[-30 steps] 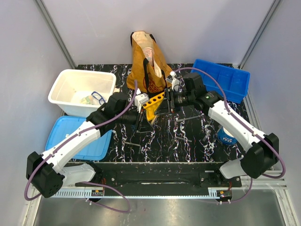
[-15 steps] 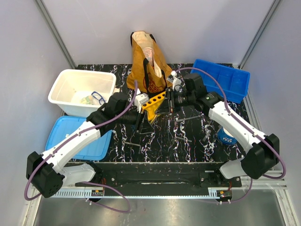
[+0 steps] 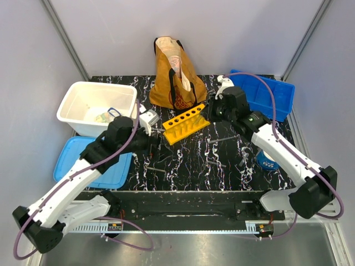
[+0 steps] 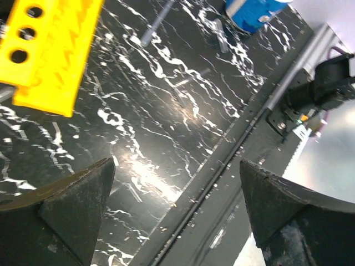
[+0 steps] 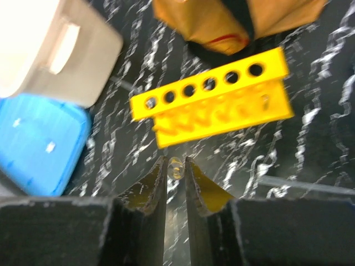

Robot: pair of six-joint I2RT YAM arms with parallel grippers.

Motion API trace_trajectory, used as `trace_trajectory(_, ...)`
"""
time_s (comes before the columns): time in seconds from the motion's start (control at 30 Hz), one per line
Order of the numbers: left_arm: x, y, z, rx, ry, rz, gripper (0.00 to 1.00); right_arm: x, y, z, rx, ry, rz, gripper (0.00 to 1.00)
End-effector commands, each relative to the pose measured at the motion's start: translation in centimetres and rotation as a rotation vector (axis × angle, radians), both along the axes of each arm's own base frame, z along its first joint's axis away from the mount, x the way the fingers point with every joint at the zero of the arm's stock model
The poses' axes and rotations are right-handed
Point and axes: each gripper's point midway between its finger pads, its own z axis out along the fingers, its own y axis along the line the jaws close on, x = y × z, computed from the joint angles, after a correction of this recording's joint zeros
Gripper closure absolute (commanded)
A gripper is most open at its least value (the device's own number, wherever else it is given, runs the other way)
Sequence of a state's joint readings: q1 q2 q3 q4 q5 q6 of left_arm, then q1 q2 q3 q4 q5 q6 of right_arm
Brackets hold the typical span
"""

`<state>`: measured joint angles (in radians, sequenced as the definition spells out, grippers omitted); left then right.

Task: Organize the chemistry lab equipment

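Observation:
The yellow six-hole test-tube rack (image 3: 186, 123) rests on the black marbled table in front of the tote bag, holes facing up and empty. It also shows in the right wrist view (image 5: 213, 105) and the left wrist view (image 4: 47, 50). My right gripper (image 3: 211, 111) hovers just right of the rack, shut on a thin clear tube (image 5: 176, 166) held end-on between its fingertips. My left gripper (image 3: 153, 139) is open and empty, left of the rack and apart from it; its jaws stand wide in the left wrist view (image 4: 176, 166). Loose grey tubes (image 3: 224, 138) lie on the table.
The mustard-brown tote bag (image 3: 175, 75) stands behind the rack. A white bin (image 3: 97, 108) and a blue lid (image 3: 91, 160) are at the left. A blue tray (image 3: 263, 94) is at the back right, and a blue round object (image 3: 268, 160) lies under the right arm.
Both grippers have drawn away from the rack, which now sits alone on the table. The left arm pulled back to the left; the right gripper moved back and right.

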<state>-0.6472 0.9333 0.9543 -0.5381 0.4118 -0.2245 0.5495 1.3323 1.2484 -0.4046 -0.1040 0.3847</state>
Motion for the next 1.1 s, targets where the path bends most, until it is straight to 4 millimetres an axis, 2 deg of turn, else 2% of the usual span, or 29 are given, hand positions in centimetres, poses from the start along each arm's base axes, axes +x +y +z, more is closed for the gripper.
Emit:
trace_trajectory(0.0, 1.2, 3.5, -0.8, 0.093, -0.097, 0.163, 0.01, 4.7, -3.1, 0.9, -0.125, -0.223, -0.180, 0.78)
trace_trajectory(0.13, 2.0, 5.6, -1.8, 0.129, -0.120, 0.290, 0.01, 6.7, -3.1, -0.2, -0.185, -0.288, -0.193, 0.78)
trace_trajectory(0.27, 1.6, 5.5, -0.9, 0.094, -0.141, 0.277, 0.01, 8.5, -3.6, -1.0, -0.227, -0.372, -0.236, 0.78)
trace_trajectory(0.4, 1.7, 5.8, -0.6, 0.093, -0.154, 0.293, 0.01, 9.4, -2.6, -2.9, -0.252, -0.364, -0.195, 0.76)
trace_trajectory(0.6, 1.6, 5.8, -0.6, 0.088, -0.156, 0.291, 0.01, 9.8, -0.8, -5.2, -0.225, -0.314, -0.135, 0.76)
trace_trajectory(0.87, 1.6, 5.8, -0.6, 0.089, -0.152, 0.290, 0.01, 10.1, -0.5, -7.1, -0.251, -0.283, -0.120, 0.76)
trace_trajectory(1.07, 1.6, 5.7, -0.8, 0.094, -0.148, 0.289, 0.01, 10.0, -0.6, -7.7, -0.274, -0.266, -0.110, 0.76)
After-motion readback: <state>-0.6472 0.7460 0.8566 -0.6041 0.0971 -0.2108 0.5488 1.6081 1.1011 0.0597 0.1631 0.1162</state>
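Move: I already hold the test tube in my right hand. The second peg from the rack's right end is about 9 cm ahead of it, 1 cm to its right and 20 cm below; another tube stands 4 cm right of that peg and 2 cm farther out. The orange bag is 14 cm beyond the peg, 10 cm left; a loose pipette lies 1 cm ahead of my hand, 17 cm right. From my empty left hand the peg is some 17 cm ahead, 15 cm right and 22 cm below. I carry the tube forward about 9 cm over the yellow rack with my right hand, soon sinking as well, then mostly straight down, some 9 cm in all, rolling the wrist about 20 degrees so its left side dips and keeping my pinch. Meanwhile my open left hand backs about 6 cm to its left, away from the rack, turning some 15 degrees counter-clockwise. ##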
